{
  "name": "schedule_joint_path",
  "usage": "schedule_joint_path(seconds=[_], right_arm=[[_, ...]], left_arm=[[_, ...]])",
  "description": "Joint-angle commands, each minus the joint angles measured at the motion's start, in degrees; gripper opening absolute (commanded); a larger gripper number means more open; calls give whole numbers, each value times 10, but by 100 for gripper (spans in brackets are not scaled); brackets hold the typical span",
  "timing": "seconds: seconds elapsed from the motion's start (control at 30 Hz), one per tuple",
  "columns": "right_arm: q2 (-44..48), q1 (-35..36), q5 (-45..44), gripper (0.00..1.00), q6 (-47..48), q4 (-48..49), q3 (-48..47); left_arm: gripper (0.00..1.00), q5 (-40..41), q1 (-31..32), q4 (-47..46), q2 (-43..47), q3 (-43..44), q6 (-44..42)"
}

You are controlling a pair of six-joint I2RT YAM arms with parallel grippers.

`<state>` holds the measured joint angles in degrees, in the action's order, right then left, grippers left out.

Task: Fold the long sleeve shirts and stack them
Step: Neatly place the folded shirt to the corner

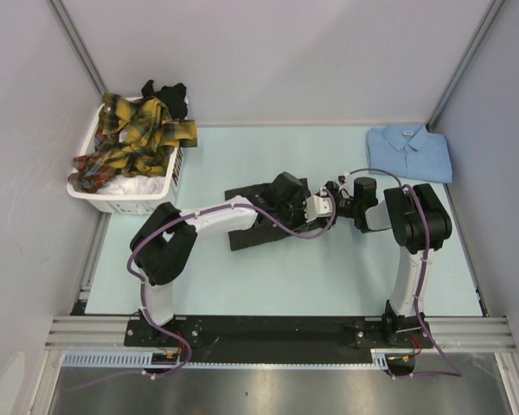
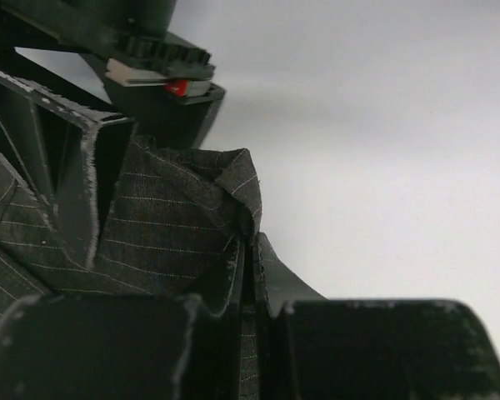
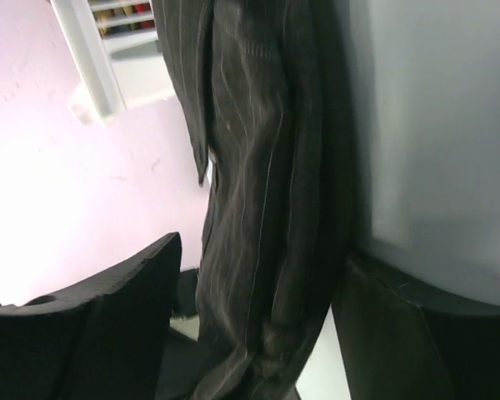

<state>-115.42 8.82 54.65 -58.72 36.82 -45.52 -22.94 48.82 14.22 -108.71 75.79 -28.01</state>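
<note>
A charcoal pinstriped long sleeve shirt point(image 1: 258, 220) lies folded mid-table, partly under my left arm. My left gripper point(image 1: 320, 207) is shut on a raised fold of it, and the left wrist view shows the striped cloth point(image 2: 179, 225) pinched between the closed jaws point(image 2: 254, 254). My right gripper point(image 1: 337, 195) faces it from the right. Its jaws point(image 3: 262, 250) stand open around a hanging strip of the same cloth point(image 3: 258, 167), with a gap on the left side. A folded light blue shirt point(image 1: 410, 152) lies at the back right. Yellow-red plaid shirts point(image 1: 134, 143) fill the basket.
The white laundry basket point(image 1: 138, 204) stands at the back left with a dark garment point(image 1: 168, 93) draped over its far rim. Grey walls close in the pale blue table point(image 1: 329, 277) on three sides. The arm bases sit on the black rail point(image 1: 277, 330) at the near edge.
</note>
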Motion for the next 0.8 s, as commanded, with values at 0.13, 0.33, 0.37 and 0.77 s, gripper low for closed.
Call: schedule_joint_path(seconds=[0.13,0.33,0.37,0.77], right_arm=[[-42,16,-96,36,-47,54,-44],[-9,-9,-96,6,128,-131,-134],[-4,-16,-95,3,171,-175,-155],[-57,-117,-178,0,545,-659,-554]], left_arm=[[16,-26,-7,-10,24,33,30],[50,-54,-47,-1,75,30,94],[58,-60,-53,6,83,30,101],[99,-27,-100,105,203,-80,67]])
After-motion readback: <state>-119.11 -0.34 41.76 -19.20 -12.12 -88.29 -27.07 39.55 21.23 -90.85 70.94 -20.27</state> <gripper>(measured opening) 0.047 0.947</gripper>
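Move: The left gripper still pinches the raised near part of the dark folded shirt's right edge; the shirt's middle lies about 11 cm left of it, 3 cm ahead and 6 cm below. That edge already runs between the right gripper's open fingers, about 1 cm to its left and level with it. The shirt's middle is some 16 cm to the right gripper's left, 2 cm back; the blue shirt lies about 15 cm ahead, 24 cm to its right. Slide the right gripper about 3 cm forward along the shirt's right edge, sinking slightly, and shut it on the cloth while the left fingers open and let go. Keep the pinch and sweep forward and right towards the blue shirt, about 12 cm farther forward, rising, fingers tipping more downward; take the open left hand up and left some 10 cm. ##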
